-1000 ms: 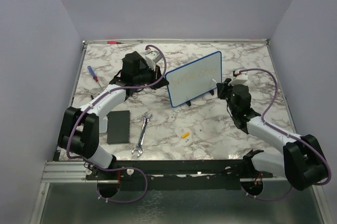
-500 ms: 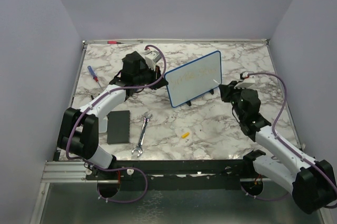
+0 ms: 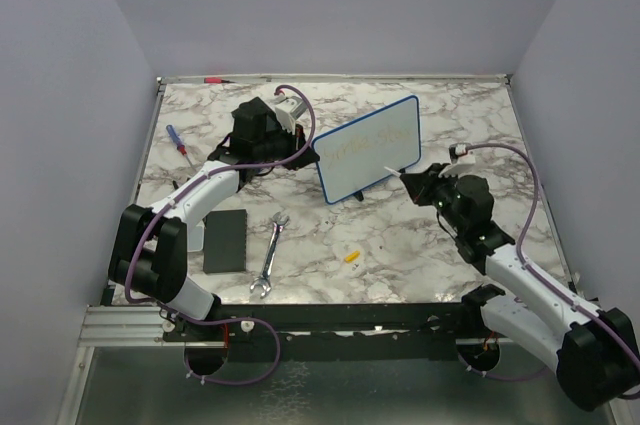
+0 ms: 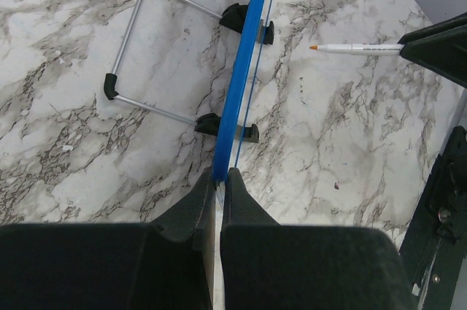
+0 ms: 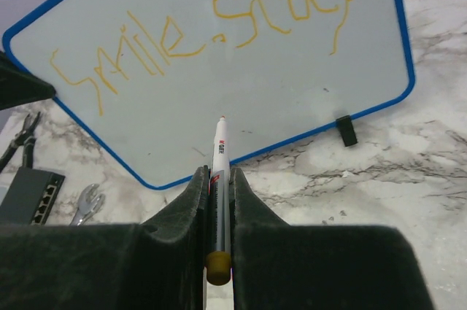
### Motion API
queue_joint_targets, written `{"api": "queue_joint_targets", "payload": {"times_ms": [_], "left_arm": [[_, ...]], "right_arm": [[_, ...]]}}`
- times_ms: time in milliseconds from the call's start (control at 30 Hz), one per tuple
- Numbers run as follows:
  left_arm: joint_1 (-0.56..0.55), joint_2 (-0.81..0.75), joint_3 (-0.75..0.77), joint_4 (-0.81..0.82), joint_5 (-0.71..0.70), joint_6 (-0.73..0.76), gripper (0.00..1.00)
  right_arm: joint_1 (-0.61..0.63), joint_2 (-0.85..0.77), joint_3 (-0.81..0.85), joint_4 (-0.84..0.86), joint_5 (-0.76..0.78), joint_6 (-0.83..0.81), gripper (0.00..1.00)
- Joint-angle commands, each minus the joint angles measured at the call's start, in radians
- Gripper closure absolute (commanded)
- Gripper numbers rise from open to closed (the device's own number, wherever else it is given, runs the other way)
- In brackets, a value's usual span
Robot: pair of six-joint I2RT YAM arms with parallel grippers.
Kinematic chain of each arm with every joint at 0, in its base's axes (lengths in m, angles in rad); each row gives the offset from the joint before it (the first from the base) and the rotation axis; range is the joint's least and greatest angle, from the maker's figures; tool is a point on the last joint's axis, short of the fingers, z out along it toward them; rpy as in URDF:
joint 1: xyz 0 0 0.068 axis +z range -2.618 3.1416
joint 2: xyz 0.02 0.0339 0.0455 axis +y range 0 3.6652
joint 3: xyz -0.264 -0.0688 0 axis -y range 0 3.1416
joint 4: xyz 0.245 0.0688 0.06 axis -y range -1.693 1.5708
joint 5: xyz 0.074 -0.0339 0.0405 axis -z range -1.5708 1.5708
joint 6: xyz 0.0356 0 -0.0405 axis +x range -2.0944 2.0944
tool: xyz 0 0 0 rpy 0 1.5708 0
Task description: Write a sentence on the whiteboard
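The whiteboard (image 3: 368,150) with its blue frame stands upright on black feet at the table's middle. Its face (image 5: 219,47) carries the sentence (image 5: 204,22), yellow handwriting reading "Smile. stay". My left gripper (image 4: 219,176) is shut on the board's blue edge (image 4: 241,69) from the left. My right gripper (image 5: 217,171) is shut on a white marker (image 5: 219,153) with an orange tip, pointed at the board's lower middle, a little short of the face. In the top view the right gripper (image 3: 412,178) sits just right of the board. The marker also shows in the left wrist view (image 4: 357,48).
A yellow marker cap (image 3: 351,256) lies on the marble near the front. A wrench (image 3: 270,256) and a black pad (image 3: 224,241) lie front left. A screwdriver (image 3: 176,139) lies at the far left. The board's wire stand (image 4: 131,55) props it from behind.
My right arm has swung back and forward, bringing the marker from the board's right side to its lower right front. The left arm and the board have stayed still.
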Motion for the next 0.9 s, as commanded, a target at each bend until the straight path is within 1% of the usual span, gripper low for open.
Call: {"api": "queue_joint_targets", "payload": {"times_ms": [0,100,300,467,633,867], "left_arm": [[-0.018,-0.021,0.004,-0.041,-0.025,-0.013,1.00],[-0.024,-0.018,0.004,-0.042,-0.029,-0.013,1.00],[-0.026,-0.005,0.006,-0.043,-0.038,-0.014,1.00],[-0.028,0.000,0.007,-0.047,-0.043,-0.015,1.00],[-0.027,0.002,0.009,-0.053,-0.050,-0.009,1.00],[-0.028,0.008,0.012,-0.055,-0.046,-0.007,1.00]], "right_arm": [[0.018,0.022,-0.047,0.095,-0.129,0.082,0.99],[0.050,0.061,-0.054,0.149,-0.154,0.099,0.99],[0.161,0.166,-0.013,0.226,-0.121,0.070,0.99],[0.213,0.268,0.035,0.296,-0.112,0.053,0.99],[0.220,0.319,0.061,0.364,-0.112,0.055,0.99],[0.221,0.370,0.093,0.378,-0.093,0.034,0.99]]}}
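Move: The right hand holds the marker about 5 cm back from the blank strip under "Smile", whose left end lies roughly 16 cm to its left and 2 cm lower. The word "Smile" is some 8 cm ahead, 12 cm left and 3 cm higher; "stay" is about 12 cm ahead, 1 cm left and 5 cm higher. From the left hand, still gripping the board's left edge, that strip's end is about 3 cm back, 4 cm right and 5 cm below. The right hand sweeps 11 cm left, dipping down and back, then returning, turning some 20 degrees counter-clockwise towards the board's lower-left. ##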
